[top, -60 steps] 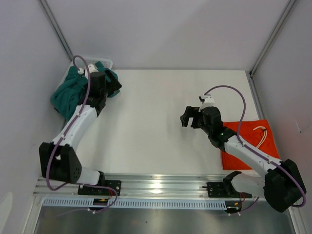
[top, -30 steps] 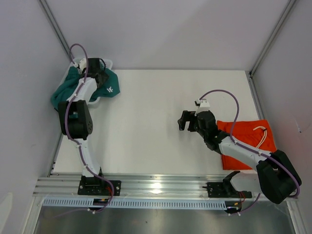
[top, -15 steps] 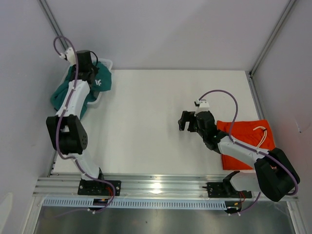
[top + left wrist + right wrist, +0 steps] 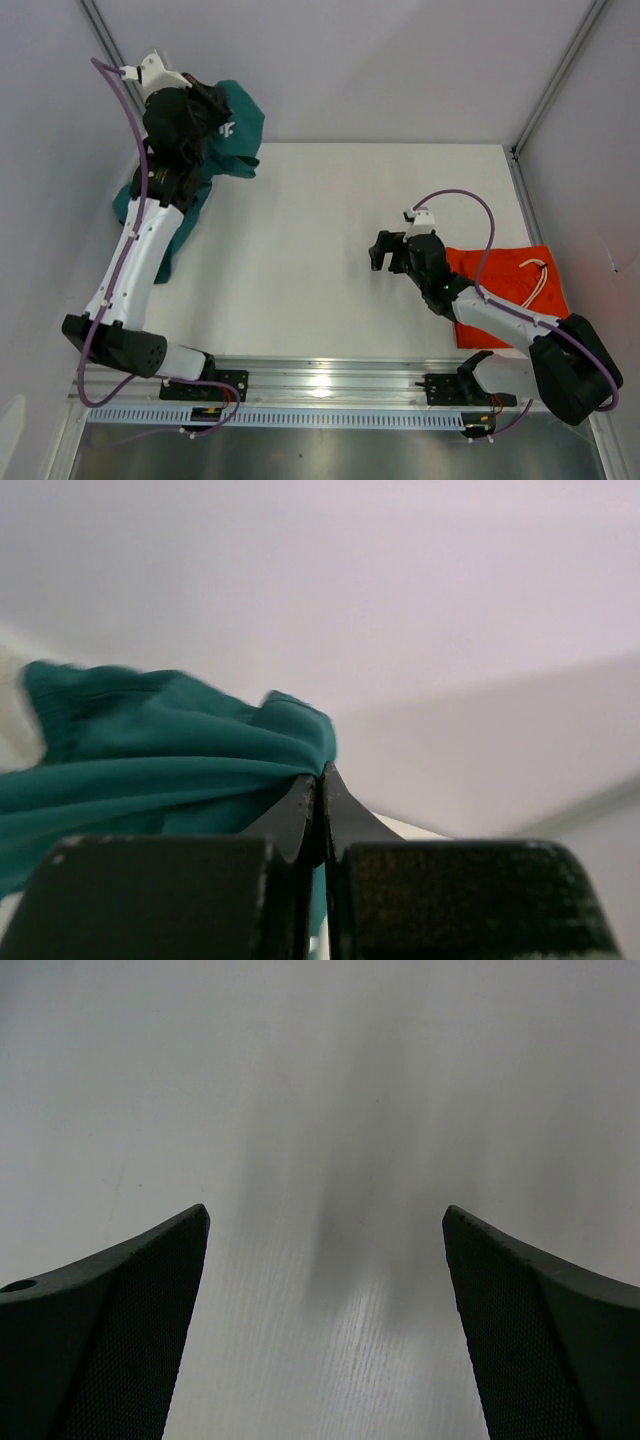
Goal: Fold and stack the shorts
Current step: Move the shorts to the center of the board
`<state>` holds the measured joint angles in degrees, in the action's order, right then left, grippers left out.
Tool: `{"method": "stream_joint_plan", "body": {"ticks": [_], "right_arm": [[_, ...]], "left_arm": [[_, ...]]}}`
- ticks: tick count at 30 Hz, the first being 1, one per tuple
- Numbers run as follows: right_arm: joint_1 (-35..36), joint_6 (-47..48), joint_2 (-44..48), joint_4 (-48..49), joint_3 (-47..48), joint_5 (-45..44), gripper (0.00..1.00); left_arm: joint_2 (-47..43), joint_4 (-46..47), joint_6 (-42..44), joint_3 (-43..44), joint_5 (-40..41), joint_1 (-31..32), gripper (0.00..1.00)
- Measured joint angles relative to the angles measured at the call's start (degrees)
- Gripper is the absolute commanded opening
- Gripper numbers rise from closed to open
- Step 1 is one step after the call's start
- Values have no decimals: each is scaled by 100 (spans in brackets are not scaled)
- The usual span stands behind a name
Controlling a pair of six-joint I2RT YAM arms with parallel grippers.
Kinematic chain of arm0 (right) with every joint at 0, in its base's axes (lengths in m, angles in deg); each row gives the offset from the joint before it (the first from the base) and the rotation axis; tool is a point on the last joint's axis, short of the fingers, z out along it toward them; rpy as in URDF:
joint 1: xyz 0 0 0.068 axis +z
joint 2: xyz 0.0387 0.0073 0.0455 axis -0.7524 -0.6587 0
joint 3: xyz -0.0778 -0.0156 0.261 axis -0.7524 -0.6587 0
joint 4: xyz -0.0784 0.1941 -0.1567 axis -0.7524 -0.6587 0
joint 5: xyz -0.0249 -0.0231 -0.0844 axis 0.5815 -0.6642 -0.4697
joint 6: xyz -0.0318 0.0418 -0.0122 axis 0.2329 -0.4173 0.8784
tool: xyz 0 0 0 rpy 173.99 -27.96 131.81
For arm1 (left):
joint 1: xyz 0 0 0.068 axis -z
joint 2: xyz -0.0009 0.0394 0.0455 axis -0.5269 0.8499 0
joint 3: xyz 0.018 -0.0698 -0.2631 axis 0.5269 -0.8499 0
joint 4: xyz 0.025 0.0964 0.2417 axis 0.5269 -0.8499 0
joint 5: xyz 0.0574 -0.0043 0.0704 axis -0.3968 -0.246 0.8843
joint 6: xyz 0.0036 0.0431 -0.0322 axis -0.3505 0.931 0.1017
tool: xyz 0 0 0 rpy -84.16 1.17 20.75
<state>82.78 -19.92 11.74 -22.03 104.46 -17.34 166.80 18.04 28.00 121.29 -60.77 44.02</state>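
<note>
The teal green shorts (image 4: 238,128) hang in the air at the back left, and their lower part (image 4: 150,215) trails down by the left wall. My left gripper (image 4: 214,112) is raised high and shut on a fold of them. The left wrist view shows the closed tips (image 4: 320,780) pinching the teal cloth (image 4: 170,750). Folded orange-red shorts (image 4: 505,285) lie flat at the right, white drawstring (image 4: 536,272) on top. My right gripper (image 4: 378,251) hovers left of them, open over bare table (image 4: 325,1220) and holding nothing. The basket is hidden.
Grey walls close in the white table (image 4: 330,230) on three sides. Metal frame posts (image 4: 555,75) slant up at both back corners. A slotted mounting rail (image 4: 330,385) with the arm bases runs along the near edge.
My left gripper shut on the teal shorts and lifted them up out of the back left corner, so they now hang higher. The right arm has barely shifted.
</note>
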Motion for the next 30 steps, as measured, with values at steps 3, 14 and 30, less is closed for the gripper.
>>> {"method": "stream_joint_plan", "body": {"ticks": [3, 14, 30], "right_arm": [[-7, 2, 129, 55, -98, -2, 99], [-144, -9, 260, 136, -162, -20, 99], [-337, -114, 549, 179, -308, 50, 100]], "left_arm": [[-321, 291, -2, 72, -479, 348, 0], [-881, 986, -654, 46, -1895, 1226, 0], [308, -109, -1008, -179, -3595, 951, 0]]}}
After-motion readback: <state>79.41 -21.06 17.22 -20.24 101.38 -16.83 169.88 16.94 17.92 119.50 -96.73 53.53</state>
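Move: The left hand already holds the green shorts by an edge, about 46 cm above the board. The middle of the board, where they are going, lies some 21 cm to this hand's right and 8 cm back. The white basket is about 17 cm left of the hand, 8 cm farther out and 39 cm below. The folded orange shorts lie roughly 37 cm right of the board's middle and 11 cm nearer. From the right hand, that middle is about 10 cm left, 6 cm ahead and 12 cm below. Up, back and to the right the left hand swings first, about 11 cm each way, drawing the hanging green shorts away from the basket side. Still going right, it then sinks some 15 cm and eases forward, turning about 45 degrees clockwise overall and keeping its pinch on the edge. The open right hand shifts about 2 cm right and slightly up. ##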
